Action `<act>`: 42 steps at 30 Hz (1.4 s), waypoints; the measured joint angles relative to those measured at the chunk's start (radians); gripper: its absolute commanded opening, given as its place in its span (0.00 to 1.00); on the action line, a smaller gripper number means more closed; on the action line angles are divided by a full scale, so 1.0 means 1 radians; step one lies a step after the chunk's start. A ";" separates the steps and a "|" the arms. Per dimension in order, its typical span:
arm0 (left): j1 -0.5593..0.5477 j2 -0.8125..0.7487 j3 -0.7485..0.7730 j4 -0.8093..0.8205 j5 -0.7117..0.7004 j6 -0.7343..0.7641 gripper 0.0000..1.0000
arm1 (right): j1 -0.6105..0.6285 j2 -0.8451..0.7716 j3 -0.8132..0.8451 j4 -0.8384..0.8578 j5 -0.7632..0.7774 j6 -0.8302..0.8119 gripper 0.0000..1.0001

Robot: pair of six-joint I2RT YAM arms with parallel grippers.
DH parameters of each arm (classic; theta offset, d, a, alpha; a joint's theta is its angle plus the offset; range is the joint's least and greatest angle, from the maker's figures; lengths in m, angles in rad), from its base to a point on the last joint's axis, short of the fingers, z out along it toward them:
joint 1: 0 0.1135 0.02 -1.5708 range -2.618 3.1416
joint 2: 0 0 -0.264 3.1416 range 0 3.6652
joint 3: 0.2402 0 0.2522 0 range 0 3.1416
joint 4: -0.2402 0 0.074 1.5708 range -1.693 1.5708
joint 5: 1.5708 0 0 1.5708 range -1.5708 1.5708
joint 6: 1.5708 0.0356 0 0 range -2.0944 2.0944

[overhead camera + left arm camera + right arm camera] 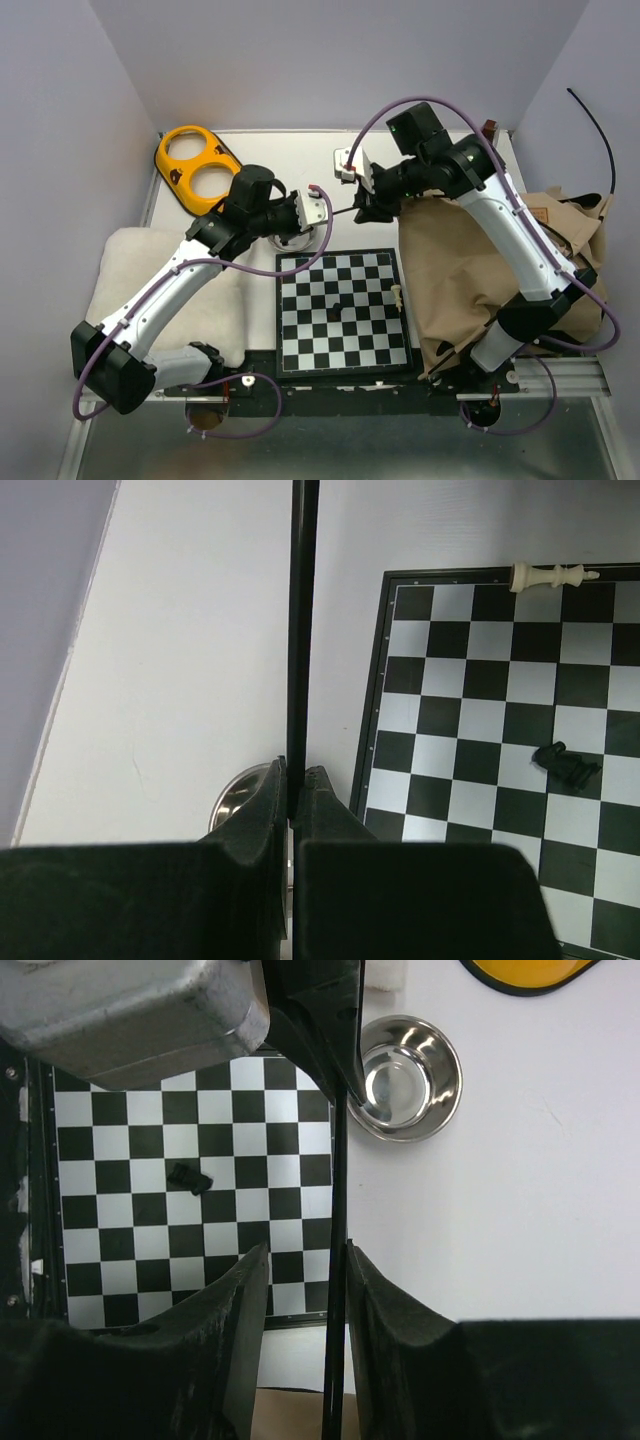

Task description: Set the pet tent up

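Note:
The pet tent point(470, 270) lies as a crumpled heap of tan fabric on the right side of the table. One thin black pole point(345, 210) of the tent reaches left from the heap, above the table. My left gripper point(325, 208) is shut on the end of this pole point(300, 630), and its two fingertips point(272, 780) pinch the pole between them. My right gripper point(365, 205) straddles the same pole point(338, 1210) closer to the fabric. Its jaws stand apart: the pole lies against one finger point(375, 1290), with a clear gap to the other.
A chessboard point(343, 310) lies in the middle, with a white piece point(400, 296) and a black piece point(566, 762) on it. A steel bowl point(290, 240) sits under the left gripper. At the back left is an orange two-ring holder point(195, 165). A fluffy white cushion point(140, 270) lies at the left.

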 measured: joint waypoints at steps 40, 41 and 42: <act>0.278 -0.257 -0.251 0.418 0.102 -0.359 0.99 | 0.135 -0.041 -0.143 0.299 0.081 0.057 0.01; 0.304 -0.283 -0.283 0.461 0.077 -0.392 0.99 | 0.135 -0.061 -0.155 0.300 0.067 0.055 0.01; 0.332 -0.309 -0.319 0.517 0.053 -0.416 0.99 | 0.135 -0.083 -0.167 0.296 0.054 0.054 0.01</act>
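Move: The tent pole's end is still pinched in the left fingers, practically at that hand's own point; from the right hand, whose half-open fingers already straddle the pole, this end lies some 8 cm to the left, level fore and aft, about 4 cm lower. The steel bowl is roughly 7 cm left, 2 cm ahead and 22 cm below the left hand; the chessboard's middle is about 17 cm back from that hand, 4 cm right and 23 cm down. The tent pole changes hands: the right hand slides its loose fingers about 5 cm left along the pole towards the left grip, then pinches shut. The left hand, which has eased upwards still holding the end, opens wide and pulls away some 9 cm left, rising and going slightly forward as it rolls over and swings counter-clockwise. Now closed, the right hand draws back a couple of centimetres and lifts slightly with the pole. ##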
